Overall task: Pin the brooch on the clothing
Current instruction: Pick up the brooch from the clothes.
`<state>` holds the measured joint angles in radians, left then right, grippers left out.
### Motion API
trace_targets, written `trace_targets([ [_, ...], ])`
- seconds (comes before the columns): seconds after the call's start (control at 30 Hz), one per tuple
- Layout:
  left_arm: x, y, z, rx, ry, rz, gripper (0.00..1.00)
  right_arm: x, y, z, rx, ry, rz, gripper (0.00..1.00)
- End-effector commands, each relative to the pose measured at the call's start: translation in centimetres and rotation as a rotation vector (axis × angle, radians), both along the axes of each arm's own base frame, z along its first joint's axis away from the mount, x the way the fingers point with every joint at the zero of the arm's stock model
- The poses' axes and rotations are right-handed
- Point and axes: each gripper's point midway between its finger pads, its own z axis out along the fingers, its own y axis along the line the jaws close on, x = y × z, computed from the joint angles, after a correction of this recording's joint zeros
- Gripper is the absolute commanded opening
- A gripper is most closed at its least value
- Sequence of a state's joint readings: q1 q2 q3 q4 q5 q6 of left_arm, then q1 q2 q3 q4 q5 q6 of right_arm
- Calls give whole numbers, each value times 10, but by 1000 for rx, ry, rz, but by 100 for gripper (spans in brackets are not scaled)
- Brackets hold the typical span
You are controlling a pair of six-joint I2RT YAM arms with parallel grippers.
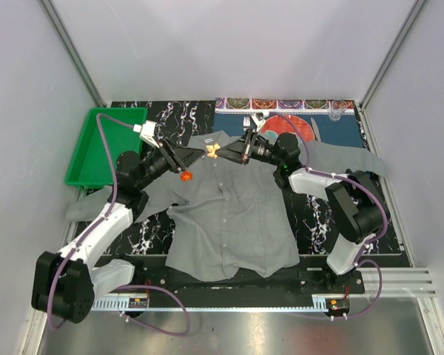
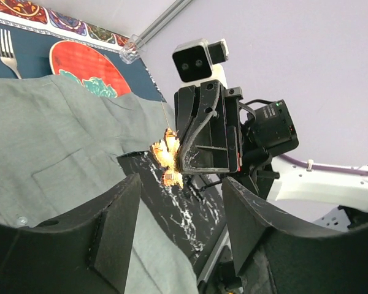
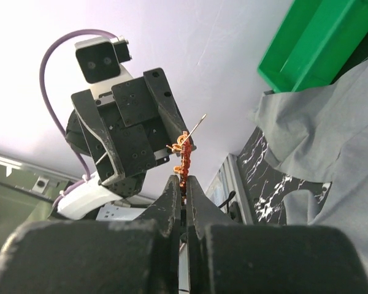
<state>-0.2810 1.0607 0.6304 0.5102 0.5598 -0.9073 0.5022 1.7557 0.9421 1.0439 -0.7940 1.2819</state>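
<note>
The grey shirt [image 1: 229, 214] lies flat on the table, collar at the far side. Above the collar, my right gripper [image 1: 226, 151] is shut on the lower end of the small orange-gold brooch [image 3: 184, 160], holding it upright off the cloth. Its thin pin [image 3: 199, 125] sticks out at the top. My left gripper [image 2: 181, 190] faces it from the other side, jaws open, with the brooch [image 2: 170, 160] just beyond the fingertips. In the right wrist view the brooch's top overlaps one left finger [image 3: 156, 122]; I cannot tell whether they touch.
A green bin [image 1: 107, 144] stands at the far left. A blue patterned placemat [image 1: 281, 118] with a red plate and a fork [image 2: 6, 49] lies behind the shirt. One sleeve [image 1: 355, 155] spreads to the right over the black marbled mat [image 1: 311, 214].
</note>
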Motion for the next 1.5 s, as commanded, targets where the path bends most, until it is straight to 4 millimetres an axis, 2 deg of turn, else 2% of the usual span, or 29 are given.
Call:
trace_targets([
  [0.0,0,-6,32,-117,-52,-27,57,6,-4,26,12,-94,-102,0],
  [0.2,3,-16,14,-107,3,-15,52,-5,5,26,26,-87,-83,0],
  [0.43,11,-17,7,-110,38,12,46,-14,9,35,52,-101,-66,0],
  [0.5,15,-15,-2,-100,76,39,46,-18,10,40,61,-112,-52,0],
  [0.53,18,-12,-9,-97,102,61,53,-19,10,39,60,-109,-50,0],
  [0.6,18,-11,-10,-104,108,62,55,-21,10,40,60,-111,-47,0],
  [0.73,13,-19,3,-120,55,24,46,-22,11,35,58,-96,-49,0],
  [0.93,13,-22,2,-121,44,11,38,-30,16,39,69,-113,-26,0],
  [1.03,11,-24,1,-119,44,5,28,-32,16,36,66,-109,-22,0],
  [1.17,12,-23,0,-120,50,10,20,-38,19,35,65,-108,-5,0],
  [1.23,10,-24,1,-118,42,-3,10,-39,19,32,59,-109,1,1],
  [1.27,9,-25,1,-114,36,-8,5,-39,20,30,54,-110,6,14],
  [1.3,7,-24,-1,-106,32,-15,0,-40,19,29,49,-109,11,18],
  [1.37,4,-22,-3,-86,9,-26,0,-40,15,24,27,-125,27,27],
  [1.4,1,-19,-9,-69,11,-41,0,-39,12,22,17,-124,28,38],
  [1.47,-3,-16,-13,-42,-10,-62,0,-35,0,18,-11,-131,29,47],
])
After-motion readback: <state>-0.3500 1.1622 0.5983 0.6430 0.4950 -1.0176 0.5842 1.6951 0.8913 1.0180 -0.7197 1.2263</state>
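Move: The gold-backed brooch is in the right gripper's shut tips, about 2 cm to the left of that hand's point; the left gripper waits some 6 cm to its left, 3 cm nearer the base and 2 cm higher. From the open left hand the brooch is about 3 cm ahead, 4 cm right, 2 cm down. The red brooch on the shirt is about 7 cm ahead, 9 cm left and 25 cm below the left hand. The left fingers close from about half open and pinch the brooch in mid-air, after that hand has eased some 2 cm right, about 1 cm down and 1 cm forward with a slight downward tip. The right hand carries the brooch to meet them, about 2.5 cm back and 2 cm left, then opens its fingers by nearly a third at the very end. ##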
